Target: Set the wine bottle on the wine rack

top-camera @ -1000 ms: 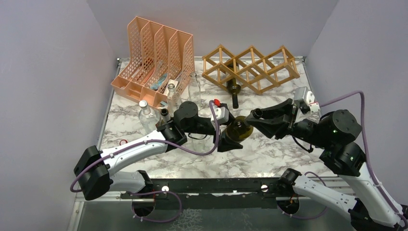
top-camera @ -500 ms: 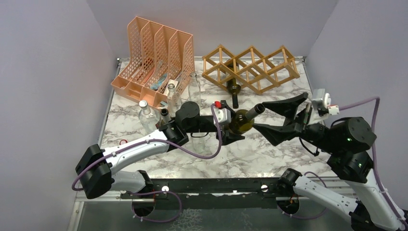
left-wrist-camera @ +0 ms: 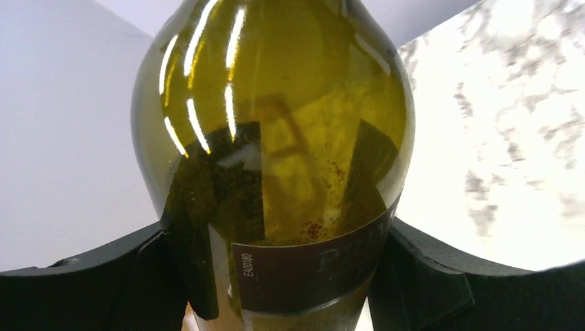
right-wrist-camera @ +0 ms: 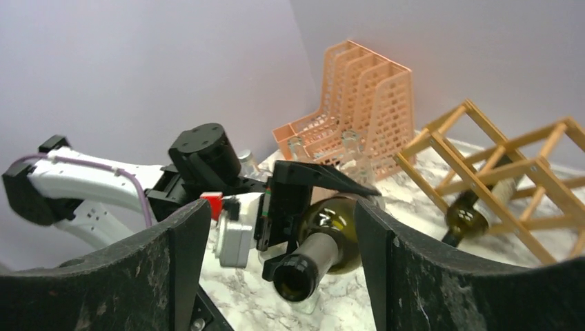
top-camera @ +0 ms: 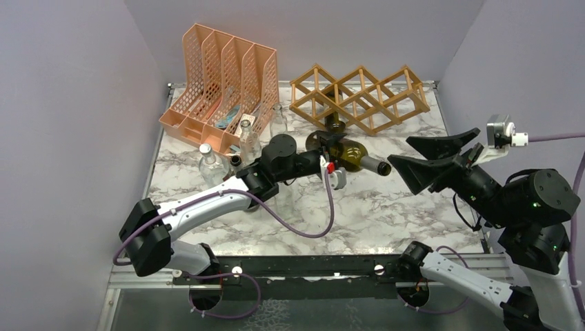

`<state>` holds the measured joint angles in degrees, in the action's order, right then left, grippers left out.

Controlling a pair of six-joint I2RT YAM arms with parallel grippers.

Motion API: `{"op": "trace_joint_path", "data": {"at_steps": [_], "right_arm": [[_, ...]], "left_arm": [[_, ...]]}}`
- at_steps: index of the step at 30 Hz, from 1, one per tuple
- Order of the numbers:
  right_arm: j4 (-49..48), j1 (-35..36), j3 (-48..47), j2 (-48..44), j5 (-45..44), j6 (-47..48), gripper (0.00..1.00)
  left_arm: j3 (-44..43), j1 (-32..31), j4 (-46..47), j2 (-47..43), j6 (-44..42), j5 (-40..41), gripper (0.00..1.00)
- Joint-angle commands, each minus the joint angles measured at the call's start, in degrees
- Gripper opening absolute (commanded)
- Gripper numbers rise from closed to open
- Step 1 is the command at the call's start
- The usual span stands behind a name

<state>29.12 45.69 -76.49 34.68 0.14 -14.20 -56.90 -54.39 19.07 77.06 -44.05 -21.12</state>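
Note:
The wine bottle [top-camera: 355, 157] is olive-green glass with a dark label, held level above the table with its open neck pointing right. My left gripper [top-camera: 332, 157] is shut on its body. In the left wrist view the bottle [left-wrist-camera: 276, 131] fills the frame between the black fingers [left-wrist-camera: 441, 276]. My right gripper [top-camera: 401, 152] is open and empty, just right of the neck and clear of it. The right wrist view shows the bottle mouth [right-wrist-camera: 298, 279] between its spread fingers [right-wrist-camera: 421, 276]. The tan wooden wine rack [top-camera: 359, 96] stands behind the bottle.
Another dark bottle [top-camera: 336, 128] lies in a lower cell of the rack, neck toward me; it also shows in the right wrist view [right-wrist-camera: 469, 210]. A peach mesh file organizer [top-camera: 221, 83] stands back left. Clear glass bottles [top-camera: 210, 165] stand in front of it.
My right gripper let go of the bottle neck, opened and drew back to the right. My left gripper turned the bottle and carried it back and right toward the rack.

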Motion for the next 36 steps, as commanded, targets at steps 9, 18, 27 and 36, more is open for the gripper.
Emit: {"op": "trace_joint_path", "data": {"at_steps": [9,18,27,36], "right_arm": [[26.5,0.3,-7.6,10.4,-14.6,-5.7,0.69],[30.0,0.3,-2.1,10.7,-11.2,-7.3,0.61],[25.5,0.3,6.0,13.4,-8.1,-8.9,0.61],[19.2,0.3,10.2,16.8,-5.8,-9.4,0.54]], "left_arm": [[-13.4,-0.1,-5.5,5.3,-45.9,3.5,0.00],[-15.5,0.0,-11.8,5.9,-57.2,3.3,0.00],[-15.6,-0.1,-11.8,5.8,-60.0,1.0,0.00],[-16.8,-0.1,-13.2,5.6,-60.2,0.5,0.00]]}}
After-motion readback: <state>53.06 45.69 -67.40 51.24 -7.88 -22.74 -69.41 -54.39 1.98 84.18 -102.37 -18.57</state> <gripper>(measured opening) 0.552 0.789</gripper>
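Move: From the right hand, the held wine bottle's neck lies about 4 cm ahead, 5 cm left and 12 cm below. From the left hand, still gripping the bottle's body, the neck is roughly 8 cm back, 9 cm right and 5 cm higher. The wine rack's middle is some 25 cm ahead of the left hand, 9 right and 20 below; the bottle already racked lies around 19 ahead, 2 right and 22 below. Dropping some 22 cm and edging about 5 cm forward, the right hand comes down around the bottle's neck, its wrist tipping the fingertips well downwards and the fingers closing partway without shutting. The left hand keeps its grip and rolls the bottle over by roughly 55 degrees, base rising and neck sinking, while shifting about 4 cm forward and slightly right. ##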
